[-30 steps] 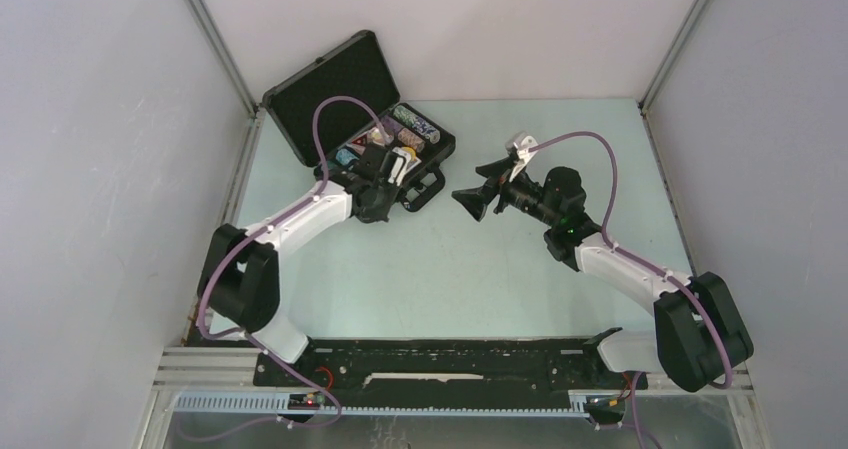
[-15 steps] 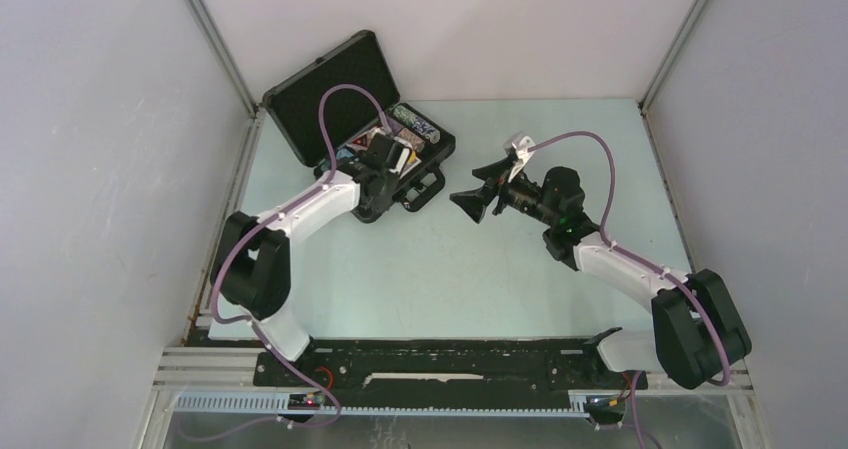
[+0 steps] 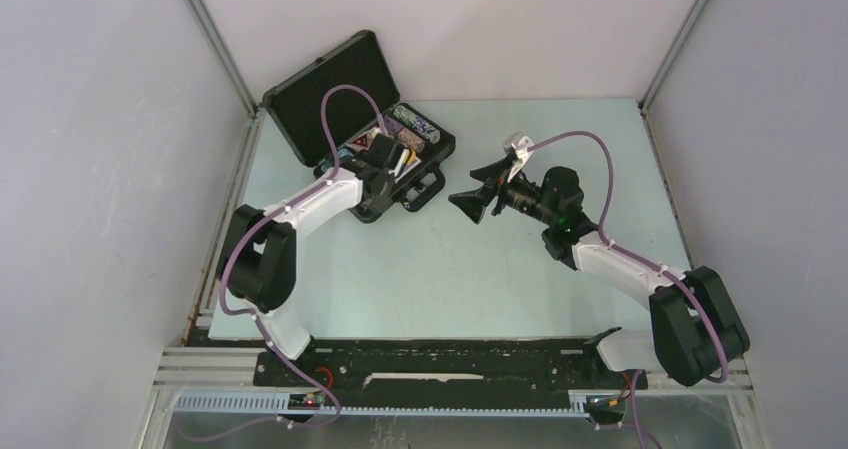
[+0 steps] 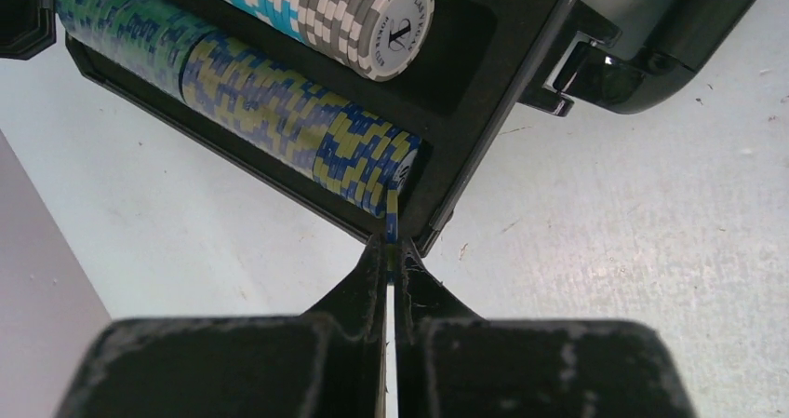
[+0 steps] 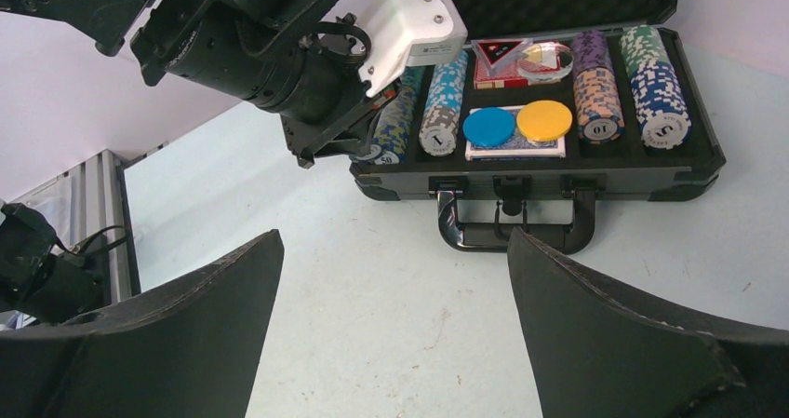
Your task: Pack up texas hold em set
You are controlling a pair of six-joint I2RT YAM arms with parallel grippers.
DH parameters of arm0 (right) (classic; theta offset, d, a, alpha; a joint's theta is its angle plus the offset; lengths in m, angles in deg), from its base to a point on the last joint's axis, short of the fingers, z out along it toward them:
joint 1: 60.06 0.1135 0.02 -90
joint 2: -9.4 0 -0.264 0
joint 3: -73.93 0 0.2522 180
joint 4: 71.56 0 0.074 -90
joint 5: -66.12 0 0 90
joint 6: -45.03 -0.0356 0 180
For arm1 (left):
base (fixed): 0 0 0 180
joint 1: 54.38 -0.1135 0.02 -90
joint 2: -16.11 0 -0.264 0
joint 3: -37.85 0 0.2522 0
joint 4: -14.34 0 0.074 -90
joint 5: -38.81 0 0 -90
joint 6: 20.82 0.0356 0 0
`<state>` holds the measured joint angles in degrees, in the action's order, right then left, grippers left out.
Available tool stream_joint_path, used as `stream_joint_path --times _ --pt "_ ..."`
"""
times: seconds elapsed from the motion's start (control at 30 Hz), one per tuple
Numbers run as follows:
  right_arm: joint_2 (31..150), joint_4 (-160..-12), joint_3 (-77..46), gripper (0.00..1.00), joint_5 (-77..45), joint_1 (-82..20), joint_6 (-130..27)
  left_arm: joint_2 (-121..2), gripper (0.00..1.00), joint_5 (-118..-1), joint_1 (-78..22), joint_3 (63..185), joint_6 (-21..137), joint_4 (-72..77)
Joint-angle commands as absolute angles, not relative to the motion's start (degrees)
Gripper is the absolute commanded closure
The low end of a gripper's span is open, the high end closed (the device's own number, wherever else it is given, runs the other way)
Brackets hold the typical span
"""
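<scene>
The texas hold em set is a black briefcase lying open at the table's back left, lid up, handle facing the right arm. Patterned chip rows fill its foam slots. A blue disc and a yellow disc lie on the blue-backed card deck. My left gripper is shut on a blue-and-yellow chip, held edge-on at the end of the blue-yellow row, at the case's near left corner. My right gripper hovers open over bare table in front of the handle, with nothing between its fingers.
White walls with metal posts close in the table on three sides. The case's raised lid stands behind the left gripper. A grey-and-cyan chip row lies in the slot beside the blue-yellow one. The right gripper hangs just right of the case.
The left arm has pushed its wrist farther back over the case's left end, elbow swinging right. The right arm has barely moved.
</scene>
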<state>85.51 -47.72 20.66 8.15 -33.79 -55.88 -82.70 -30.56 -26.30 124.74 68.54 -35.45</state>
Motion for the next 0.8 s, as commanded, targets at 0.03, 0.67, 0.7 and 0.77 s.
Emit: stream_joint_path --times 0.03,0.67,0.7,0.77 --pt "85.7 -44.6 19.2 0.01 8.8 -33.8 -57.1 -83.9 0.98 -26.6 -27.0 129.5 67.2 -36.2" --pt "87.4 -46.5 17.1 0.0 9.7 -33.8 -57.4 -77.4 0.45 -25.3 -27.7 127.3 65.5 -33.8" --pt "87.4 -46.5 17.1 0.0 9.6 -33.9 -57.4 -75.2 0.42 -25.7 -27.7 126.0 65.4 -32.2" --pt "87.4 -47.0 16.9 0.0 9.1 -33.9 -57.4 -70.1 0.36 -27.0 -28.3 122.7 65.5 -27.8"
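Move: The left hand, still pinching one blue-and-yellow chip, is at the near end of the case's leftmost chip row; that row's end lies about 2 cm ahead and 2 cm below, barely to the right. The grey chip end of the next row is roughly 6 cm ahead and 1 cm right, and the case handle some 5 cm ahead and 12 cm right, both slightly lower. From the idle right hand, the row end is about 7 cm ahead, 20 cm left and 14 cm below. The left hand lets go of the blue-and-yellow chip at the near end of the leftmost row, its fingers spreading from shut to a bit over half open. Meanwhile it shifts nearly 2 cm left and about 1 cm forward, with hardly any turn, then begins to lift off the case, rising about 1.5 cm in all by the end. ##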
